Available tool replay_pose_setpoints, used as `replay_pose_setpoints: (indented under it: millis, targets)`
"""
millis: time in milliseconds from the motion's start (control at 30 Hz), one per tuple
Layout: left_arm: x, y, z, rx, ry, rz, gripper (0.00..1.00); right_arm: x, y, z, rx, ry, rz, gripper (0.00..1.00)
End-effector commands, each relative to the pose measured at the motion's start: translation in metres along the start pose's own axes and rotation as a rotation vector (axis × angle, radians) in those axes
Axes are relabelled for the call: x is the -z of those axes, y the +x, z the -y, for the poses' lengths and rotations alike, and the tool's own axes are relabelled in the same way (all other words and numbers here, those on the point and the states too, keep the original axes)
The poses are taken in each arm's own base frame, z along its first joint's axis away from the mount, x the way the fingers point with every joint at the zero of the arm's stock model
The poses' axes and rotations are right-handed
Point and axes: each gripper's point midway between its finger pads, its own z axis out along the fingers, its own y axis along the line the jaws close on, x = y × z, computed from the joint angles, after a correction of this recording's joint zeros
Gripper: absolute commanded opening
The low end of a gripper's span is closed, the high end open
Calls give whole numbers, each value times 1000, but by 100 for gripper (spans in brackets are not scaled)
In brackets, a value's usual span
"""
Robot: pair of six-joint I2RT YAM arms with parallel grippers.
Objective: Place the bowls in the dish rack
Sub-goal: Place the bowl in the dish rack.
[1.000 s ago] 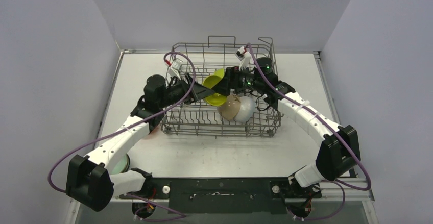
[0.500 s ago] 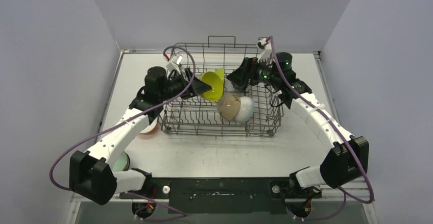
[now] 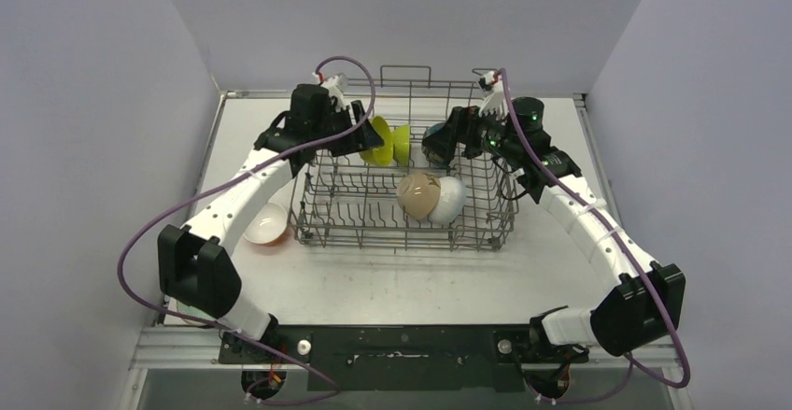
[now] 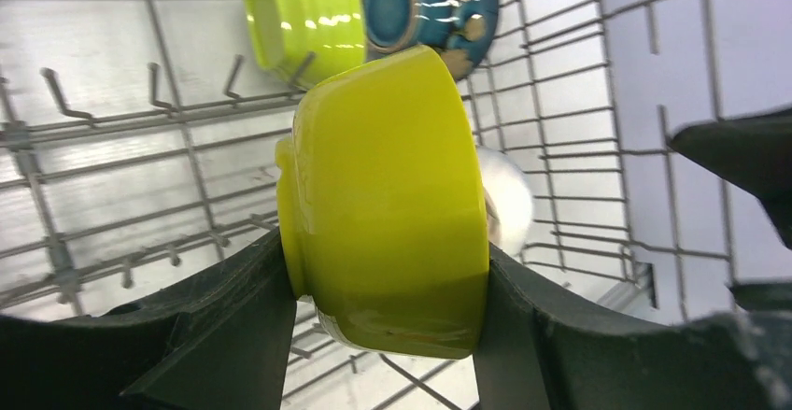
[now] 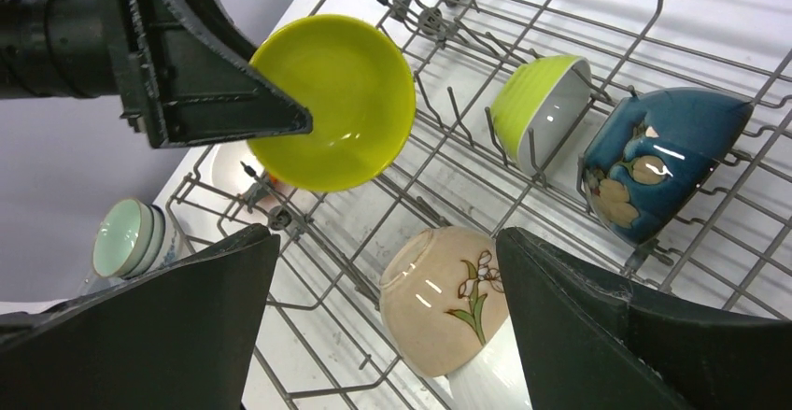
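Note:
The grey wire dish rack (image 3: pixel 403 238) stands mid-table. My left gripper (image 3: pixel 366 139) hangs over its back left, shut on a yellow bowl (image 4: pixel 383 148) that sits on edge between the fingers (image 4: pixel 233 335). In the back row a lime bowl (image 5: pixel 540 111) and a dark blue bowl (image 5: pixel 665 162) lean on the tines. A beige flowered bowl (image 3: pixel 417 195) lies against a white bowl (image 3: pixel 451 201) at the front right. My right gripper (image 5: pixel 388 237) hovers open above the back right, holding nothing.
A white bowl (image 3: pixel 266 224) lies on the table left of the rack. A stack of pale green bowls (image 5: pixel 131 237) sits on the table beyond the rack's left side. The rack's handle loops (image 3: pixel 406 74) rise at the back.
The left arm has swung down and back with the yellow bowl, from the rack's left middle to its back row. The right gripper opened wider and drew away to the right.

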Motion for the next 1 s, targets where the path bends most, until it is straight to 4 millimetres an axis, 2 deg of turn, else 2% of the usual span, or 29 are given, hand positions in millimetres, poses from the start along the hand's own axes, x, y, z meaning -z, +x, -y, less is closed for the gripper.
replay_pose_setpoints:
  millis: [0, 167, 367, 800, 967]
  targets:
    - [-6, -17, -14, -105, -146, -10, 0, 15, -23, -7, 61, 11, 68, 90]
    - [-25, -28, -26, -188, -289, -37, 0, 16, -22, -3, 63, 27, 63, 90]
    - [-36, -43, -29, -267, -407, -31, 0, 17, -19, 0, 62, 34, 52, 90]
    - [-68, -61, -18, -289, -423, -24, 0, 20, -18, 3, 62, 46, 49, 90]
    - [-81, -62, -23, -293, -439, -34, 0, 21, -17, 5, 65, 59, 44, 90]
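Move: The left hand already holds the yellow bowl, and its place is the free slot in the rack's far tine row, about 12 cm ahead, 2 cm to the right and some 13 cm below. Beside that slot the green bowl stands about 14 cm ahead and 6 cm right of the left hand, with the blue bowl roughly 14 cm ahead and 15 cm right; the beige bowl is level with the hand, 10 cm right. From the empty right hand the slot lies about 16 cm ahead and 14 cm left, well below. The left hand carries the yellow bowl forward over the rack by about 9 cm towards the free slot left of the green bowl, sinking some 3 cm in the first half and then travelling on nearly level. On the way the wrist rolls its left side up by about 30 degrees, most of it early on, so the fingers point more down and less to the right, while they keep their hold on the bowl. ##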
